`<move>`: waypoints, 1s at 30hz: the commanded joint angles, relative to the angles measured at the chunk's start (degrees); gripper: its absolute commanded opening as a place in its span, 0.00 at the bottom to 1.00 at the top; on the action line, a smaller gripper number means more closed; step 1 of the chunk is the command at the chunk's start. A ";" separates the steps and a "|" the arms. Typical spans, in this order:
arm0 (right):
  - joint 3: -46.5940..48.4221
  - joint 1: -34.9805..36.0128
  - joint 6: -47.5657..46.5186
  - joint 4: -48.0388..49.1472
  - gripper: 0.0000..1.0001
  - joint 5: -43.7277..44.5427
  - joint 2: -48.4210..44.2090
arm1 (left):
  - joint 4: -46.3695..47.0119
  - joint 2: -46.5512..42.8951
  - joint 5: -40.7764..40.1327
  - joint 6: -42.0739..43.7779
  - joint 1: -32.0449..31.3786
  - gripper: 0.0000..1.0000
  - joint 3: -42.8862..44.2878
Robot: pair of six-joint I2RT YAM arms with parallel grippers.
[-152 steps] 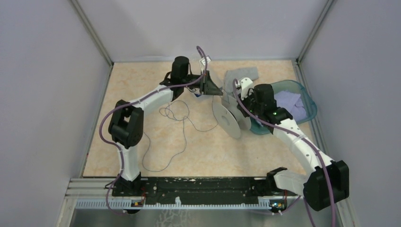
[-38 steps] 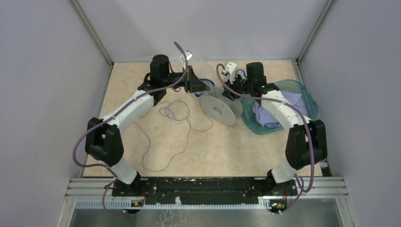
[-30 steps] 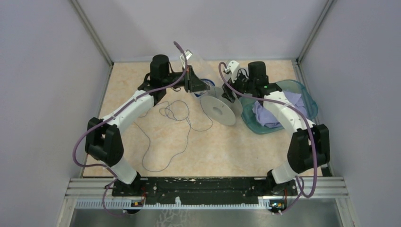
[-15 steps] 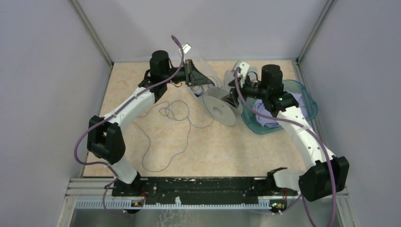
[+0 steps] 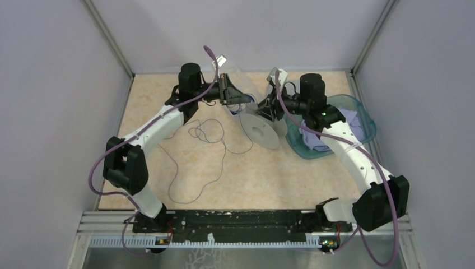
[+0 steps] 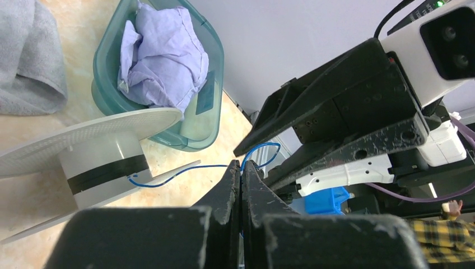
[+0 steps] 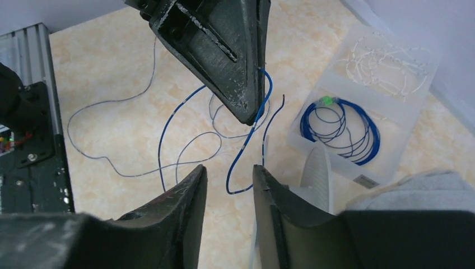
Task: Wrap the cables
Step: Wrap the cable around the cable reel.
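Observation:
The cables (image 5: 203,131) lie as a thin dark grey strand in loose loops on the table; the right wrist view shows them too (image 7: 112,165). My left gripper (image 5: 244,101) (image 6: 242,165) is shut on a thin blue wire (image 6: 185,171) that ends free in the air in front of the pale spool (image 6: 84,151). The spool (image 5: 260,131) rests tilted on the table. My right gripper (image 5: 268,106) (image 7: 228,171) faces the left one, jaws apart with a loop of the blue wire between them. The blue wire (image 7: 246,151) hangs from the left gripper (image 7: 249,115) between the right fingertips.
A teal basin (image 5: 364,120) (image 6: 210,56) holding purple cloth stands right of the spool. A grey cloth (image 6: 28,56) lies behind it. A clear box (image 7: 358,168) with a coiled blue wire sits at the back. Walls close in three sides.
The right gripper has swung left and up toward the left gripper, and its jaws have widened. The left gripper has stayed shut on the blue wire, moving up a little.

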 commanded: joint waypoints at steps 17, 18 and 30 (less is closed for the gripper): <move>13.20 0.27 -9.46 -19.86 0.00 -7.30 2.80 | -1.88 -8.27 7.59 20.38 -0.06 0.18 -3.68; 14.57 0.45 -10.46 -22.64 0.00 -8.74 3.75 | -4.42 -8.58 8.28 24.61 -0.05 0.24 -2.75; 19.23 5.17 -14.21 -33.68 0.00 -13.13 8.12 | -26.14 -9.53 15.50 57.86 -0.60 0.74 7.07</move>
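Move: The blue cable, still pinched in the left fingertips, bends between the right hand's half-closed fingers, practically at the right hand point; that bend lies some 3 cm back from the left hand, 2 cm to its right and 2 cm lower. From the right hand, the reel standing on its rims is about 3 cm ahead, 4 cm to the right and 14 cm below, and the clear box is roughly 20 cm ahead, 7 cm to the left and 22 cm below. The blue cable changes hands above the reel: the right fingers shut on it while the left still pinches it, then the left opens wide and lets go, easing back some 5 cm, up and slightly left as its wrist rolls about 40 degrees, forward side up. The right keeps its pinch and draws back about 6 cm and a little left, away from the reel, first rising, then dipping, its wrist turning counter-clockwise. ##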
